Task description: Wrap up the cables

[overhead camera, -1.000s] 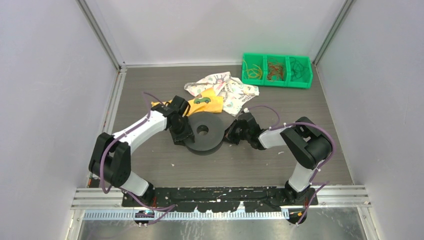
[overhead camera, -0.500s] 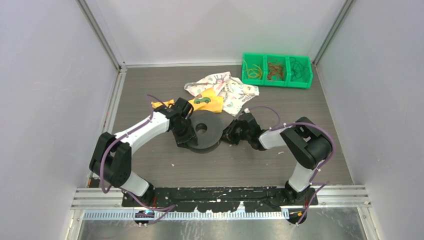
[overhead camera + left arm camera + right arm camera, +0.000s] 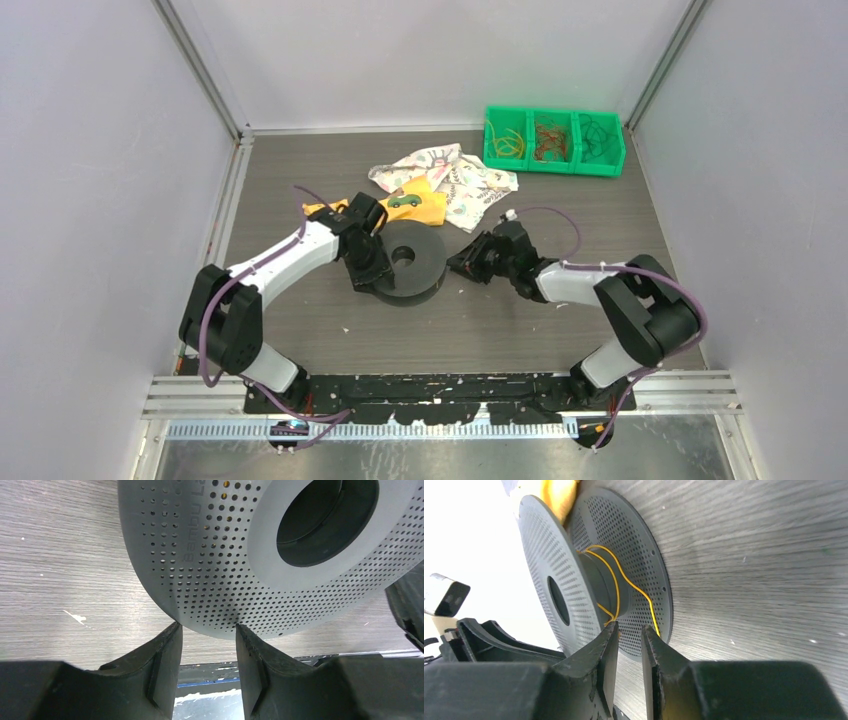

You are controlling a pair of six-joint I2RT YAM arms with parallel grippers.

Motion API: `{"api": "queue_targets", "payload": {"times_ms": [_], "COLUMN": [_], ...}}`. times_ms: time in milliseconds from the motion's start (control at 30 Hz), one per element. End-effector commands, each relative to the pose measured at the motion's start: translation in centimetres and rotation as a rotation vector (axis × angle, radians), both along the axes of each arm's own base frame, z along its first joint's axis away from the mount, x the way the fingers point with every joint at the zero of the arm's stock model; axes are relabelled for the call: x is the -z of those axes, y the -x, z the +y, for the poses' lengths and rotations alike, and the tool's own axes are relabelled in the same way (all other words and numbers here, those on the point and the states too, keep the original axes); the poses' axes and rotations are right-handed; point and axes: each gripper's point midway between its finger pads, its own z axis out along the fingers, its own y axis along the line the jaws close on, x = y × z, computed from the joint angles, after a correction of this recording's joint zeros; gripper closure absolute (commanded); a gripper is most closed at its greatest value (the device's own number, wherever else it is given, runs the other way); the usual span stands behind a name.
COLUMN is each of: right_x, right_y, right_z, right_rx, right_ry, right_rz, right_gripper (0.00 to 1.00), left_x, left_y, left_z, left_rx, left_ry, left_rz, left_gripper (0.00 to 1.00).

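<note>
A black perforated spool lies flat mid-table. A thin yellow cable is looped a couple of turns around its hub, between the two flanges. One strand runs down to my right gripper's fingertips. My right gripper sits just right of the spool, its jaws narrowly open with nothing between them. My left gripper is at the spool's left rim. Its jaws are open, both tips resting against the curved edge of the top flange.
A green three-compartment bin with wire coils stands at the back right. A patterned cloth and a yellow cloth with a small green car printed on it lie just behind the spool. Walls enclose three sides.
My right gripper went from shut to narrowly open and drew back a little to the right, its elbow swinging outward. The left gripper and spool shifted slightly.
</note>
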Motion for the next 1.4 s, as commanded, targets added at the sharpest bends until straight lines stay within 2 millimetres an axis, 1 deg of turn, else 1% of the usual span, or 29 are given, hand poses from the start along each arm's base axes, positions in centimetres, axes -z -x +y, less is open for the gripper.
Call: {"api": "queue_targets", "payload": {"times_ms": [0,67,133,167,233,267,300,400,433,467,500,533,567,633,667,733,767,800,867,933,1033,1133,1267,1367], "right_x": [-1.5,-1.7,-2.3,-2.2,-2.9,-3.6,-4.6,-9.1,-10.7,-12.4,-14.0,-15.5,-16.8,-18.6,-19.2,-19.5,-19.3,-19.1,-17.8,-16.7,-15.5,-14.9,-15.0,-15.2], "right_y": [-0.7,-1.0,-1.3,-1.2,-1.2,-1.2,-1.4,-1.5,-1.4,-1.4,-1.2,-0.9,-0.7,-0.2,0.0,0.2,0.2,0.2,0.0,-0.1,-0.4,-0.8,-1.1,-1.3], "right_z": [-2.5,-3.8,-5.7,-6.9,-9.7,-11.1,-12.9,-17.7,-19.3,-21.2,-22.5,-23.8,-24.7,-26.0,-26.6,-27.3,-27.6,-27.9,-28.2,-28.2,-27.8,-27.3,-27.1,-27.0], "right_rx": [0.035,0.046,0.069,0.08,0.114,0.133,0.17,0.272,0.309,0.367,0.403,0.444,0.462,0.467,0.483,0.505,0.524,0.547,0.558,0.555,0.528,0.507,0.514,0.523], "right_ry": [0.082,0.124,0.178,0.219,0.309,0.367,0.444,0.662,0.731,0.807,0.863,0.911,0.953,1.032,1.058,1.1,1.114,1.13,1.165,1.188,1.204,1.197,1.177,1.163], "right_rz": [-0.064,-0.072,-0.083,-0.075,-0.089,-0.108,-0.141,-0.252,-0.298,-0.34,-0.375,-0.402,-0.425,-0.439,-0.425,-0.383,-0.355,-0.323,-0.25,-0.189,-0.137,-0.123,-0.134,-0.146], "right_gripper": [0.71,0.71,0.71,0.7,0.68,0.64,0.57,0.31,0.18,0.04,0.01,0.0,0.0,0.01,0.0,0.0,0.0,0.0,0.0,0.0,0.0,0.0,0.0,0.0], "left_x": [-2.1,-2.8,-3.9,-4.5,-6.4,-7.5,-8.7,-12.8,-14.2,-15.6,-16.9,-17.9,-18.6,-19.4,-19.3,-19.3,-19.4,-19.3,-19.7,-19.5,-19.1,-18.4,-17.4,-17.3], "left_y": [-0.7,-0.8,-0.9,-0.9,-1.1,-1.1,-1.3,-1.9,-2.2,-2.3,-2.5,-2.6,-2.7,-2.6,-2.7,-2.4,-2.1,-1.8,-1.2,-0.8,-0.4,-0.3,-0.5,-0.6], "left_z": [-0.3,-0.4,-0.4,-0.3,0.1,0.5,0.9,2.6,3.3,3.9,4.5,5.2,5.8,7.0,7.4,7.6,7.9,8.2,8.9,9.5,10.2,10.3,10.3,10.1], "left_rx": [0.017,0.02,0.023,0.026,0.032,0.036,0.041,0.05,0.045,0.042,0.036,0.034,0.031,0.012,0.008,0.049,0.054,0.044,0.022,0.002,0.001,0.016,0.028,0.033], "left_ry": [0.01,0.019,0.028,0.027,0.024,0.015,0.005,-0.038,-0.055,-0.063,-0.068,-0.076,-0.086,-0.101,-0.101,-0.088,-0.081,-0.077,-0.067,-0.075,-0.102,-0.131,-0.157,-0.162], "left_rz": [-0.051,-0.064,-0.087,-0.101,-0.145,-0.173,-0.207,-0.34,-0.398,-0.458,-0.519,-0.581,-0.635,-0.728,-0.771,-0.864,-0.9,-0.921,-0.966,-0.977,-0.965,-0.925,-0.878,-0.864], "left_gripper": [0.55,0.55,0.55,0.55,0.55,0.55,0.55,0.51,0.5,0.48,0.46,0.44,0.42,0.37,0.33,0.29,0.23,0.15,0.12,0.07,0.07,0.07,0.07,0.07]}}
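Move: At the spool's near-left rim, the left hand has the spool's middle about 7 cm ahead, 6 cm right and 5 cm below; the yellow cloth lies some 17 cm ahead, 1 cm right. From the right hand the spool's middle is roughly 12 cm left, 1 cm ahead and 3 cm lower. From this hand, the white cloth is 20 cm straight ahead and the yellow one 12 cm ahead, 17 cm left, both about 5 cm down. Backing away from the wrapped spool, both hands part. The right sweeps about 27 cm right, rising 20 cm before sinking to some 13 cm above its start, rolling its fingers to steeply down and spreading them wide. The left lifts off about 20 cm, then goes 10 cm left, dipping a little, its fingers opening wide and tilting forward some 50 degrees. ##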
